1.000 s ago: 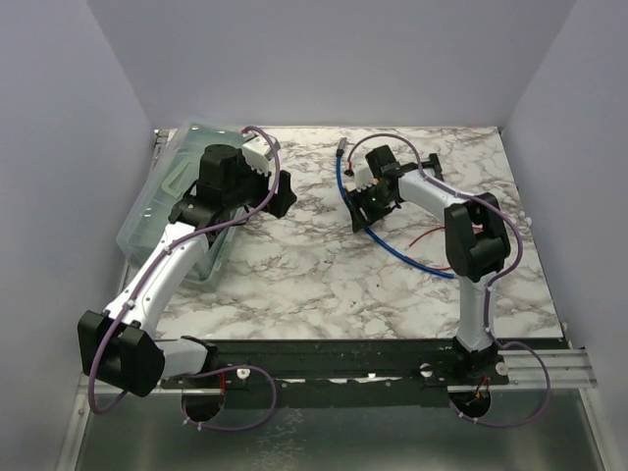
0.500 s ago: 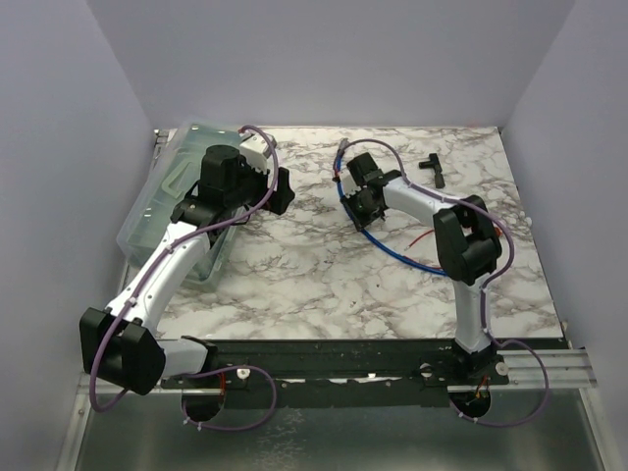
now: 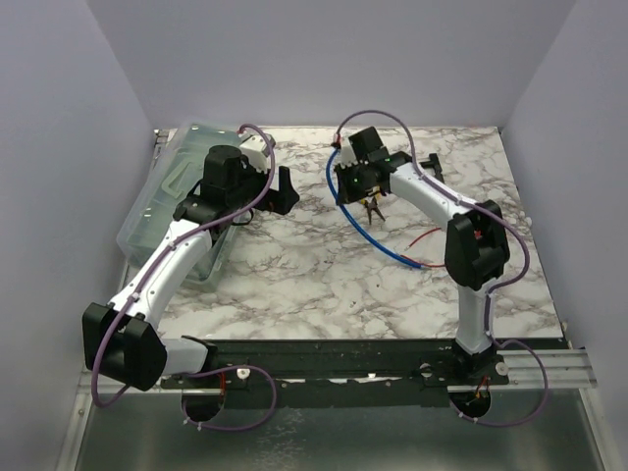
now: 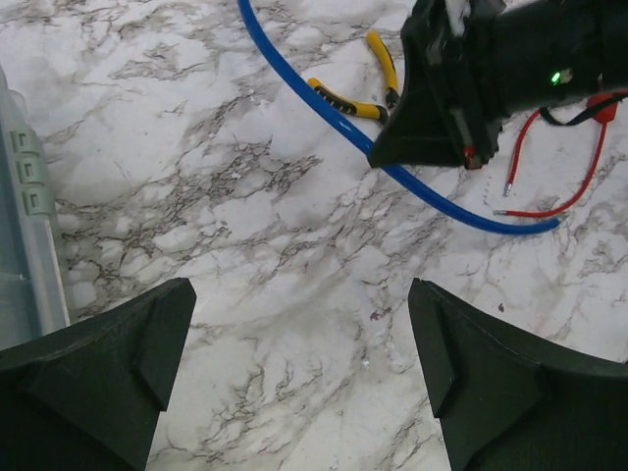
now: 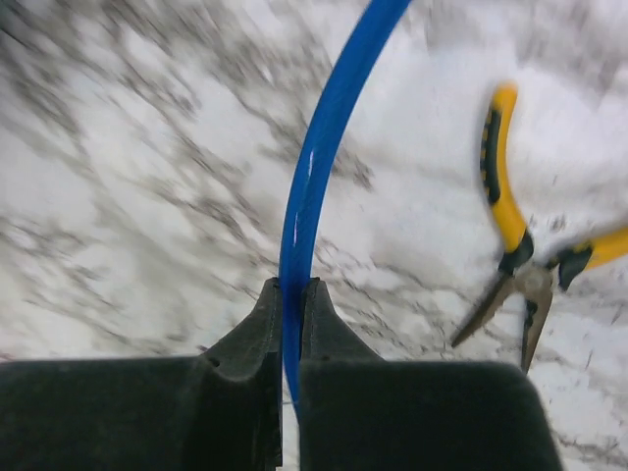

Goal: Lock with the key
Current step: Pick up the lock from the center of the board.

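No lock or key can be made out in any view. My right gripper (image 3: 349, 183) (image 5: 291, 294) is shut on a blue cable (image 5: 324, 137), which passes between its fingers and curves across the marble table (image 3: 388, 245). The cable also shows in the left wrist view (image 4: 324, 108), below my right gripper (image 4: 442, 98). My left gripper (image 3: 283, 189) (image 4: 299, 373) is open and empty above bare marble, to the left of the cable.
Yellow-handled pliers (image 3: 373, 209) (image 5: 515, 245) (image 4: 353, 103) lie just beside the cable. A red wire (image 3: 427, 238) (image 4: 579, 186) lies to the right. A clear plastic bin (image 3: 162, 201) (image 4: 25, 226) stands along the left edge under my left arm.
My right gripper swung left, then back up and right with the blue cable in it, dragging the cable's loop and uncovering the pliers. My left arm has barely moved.
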### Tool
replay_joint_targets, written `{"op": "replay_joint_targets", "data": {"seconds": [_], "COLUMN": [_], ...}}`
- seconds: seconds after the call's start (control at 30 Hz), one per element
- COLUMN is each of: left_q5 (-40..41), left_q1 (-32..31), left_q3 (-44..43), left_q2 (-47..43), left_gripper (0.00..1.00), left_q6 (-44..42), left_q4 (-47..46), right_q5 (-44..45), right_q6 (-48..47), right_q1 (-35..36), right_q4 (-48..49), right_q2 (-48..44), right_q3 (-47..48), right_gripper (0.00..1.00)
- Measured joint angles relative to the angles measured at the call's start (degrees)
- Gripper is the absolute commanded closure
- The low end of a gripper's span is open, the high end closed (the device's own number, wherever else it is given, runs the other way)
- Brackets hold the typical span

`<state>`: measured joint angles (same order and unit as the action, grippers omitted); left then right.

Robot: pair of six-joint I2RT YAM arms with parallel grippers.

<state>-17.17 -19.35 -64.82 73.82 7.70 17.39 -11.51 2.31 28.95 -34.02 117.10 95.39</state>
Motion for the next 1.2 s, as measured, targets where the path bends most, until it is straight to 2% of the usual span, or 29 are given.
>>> {"op": "replay_joint_targets", "data": {"seconds": [0.17, 0.3, 0.47, 0.63, 0.83, 1.03, 1.2], "left_q5": [-2.40, -4.57, -7.78, -9.73, -9.84, -8.98, -6.75], "left_q1": [0.00, 0.00, 0.00, -0.39, -2.71, -4.94, -5.62], "left_q3": [-0.04, -0.15, 0.20, 4.85, 7.06, 7.08, 7.08], "left_q2": [0.37, 0.39, 0.39, 0.00, -0.04, -0.02, 0.42], "left_gripper": [0.01, 0.01, 0.01, 0.01, 0.01, 0.02, 0.10], "left_q6": [1.57, 3.78, 8.04, 11.89, 14.23, 14.12, 13.92], "left_q4": [-0.15, -1.20, -6.14, -16.15, -22.77, -26.25, -27.45], "right_q5": [-3.26, -5.31, -6.51, -7.23, -7.89, -8.68, -9.51], "right_q6": [4.26, 7.72, 14.10, 21.73, 29.66, 34.23, 37.70], "right_q1": [-0.02, -0.15, -1.09, -1.64, -1.70, -1.70, -1.70], "right_q4": [1.88, 3.85, 10.32, 13.42, 17.05, 17.92, 18.08], "right_q2": [-2.45, -3.34, -7.19, -9.18, -10.19, -10.27, -10.84], "right_q3": [10.43, 14.78, 10.05, 10.71, 10.95, 10.95, 11.19], "right_gripper": [1.00, 1.00, 1.00, 1.00, 1.00, 1.00, 1.00]}}
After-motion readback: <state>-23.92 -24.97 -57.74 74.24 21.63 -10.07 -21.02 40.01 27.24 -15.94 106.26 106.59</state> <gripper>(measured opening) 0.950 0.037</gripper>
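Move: The right hand already pinches the blue cable of the lock some 7 cm above the table; the metal lock head is about 20 cm ahead of that hand and roughly 6 cm lower. The pliers lie about 6 cm ahead, 9 cm right and 8 cm below the right hand. From the open left hand, the pinched stretch of the lock is about 6 cm ahead, 11 cm right and 15 cm down, the pliers 12 cm ahead, 20 cm right and 22 cm down. Keeping its pinch on the blue cable, the right hand hoists the lock about 25 cm, fastest at first, drifting a little left and forward while its wrist rolls some 45 degrees, so that fingers that pointed steeply down end nearly level and point to the left. Meanwhile the left hand, fingers still wide, goes right about 7 cm and rises about 5 cm towards the lifted cable, rolling its left side down some 20 degrees to bring its fingers nearer level at the hanging free end. ##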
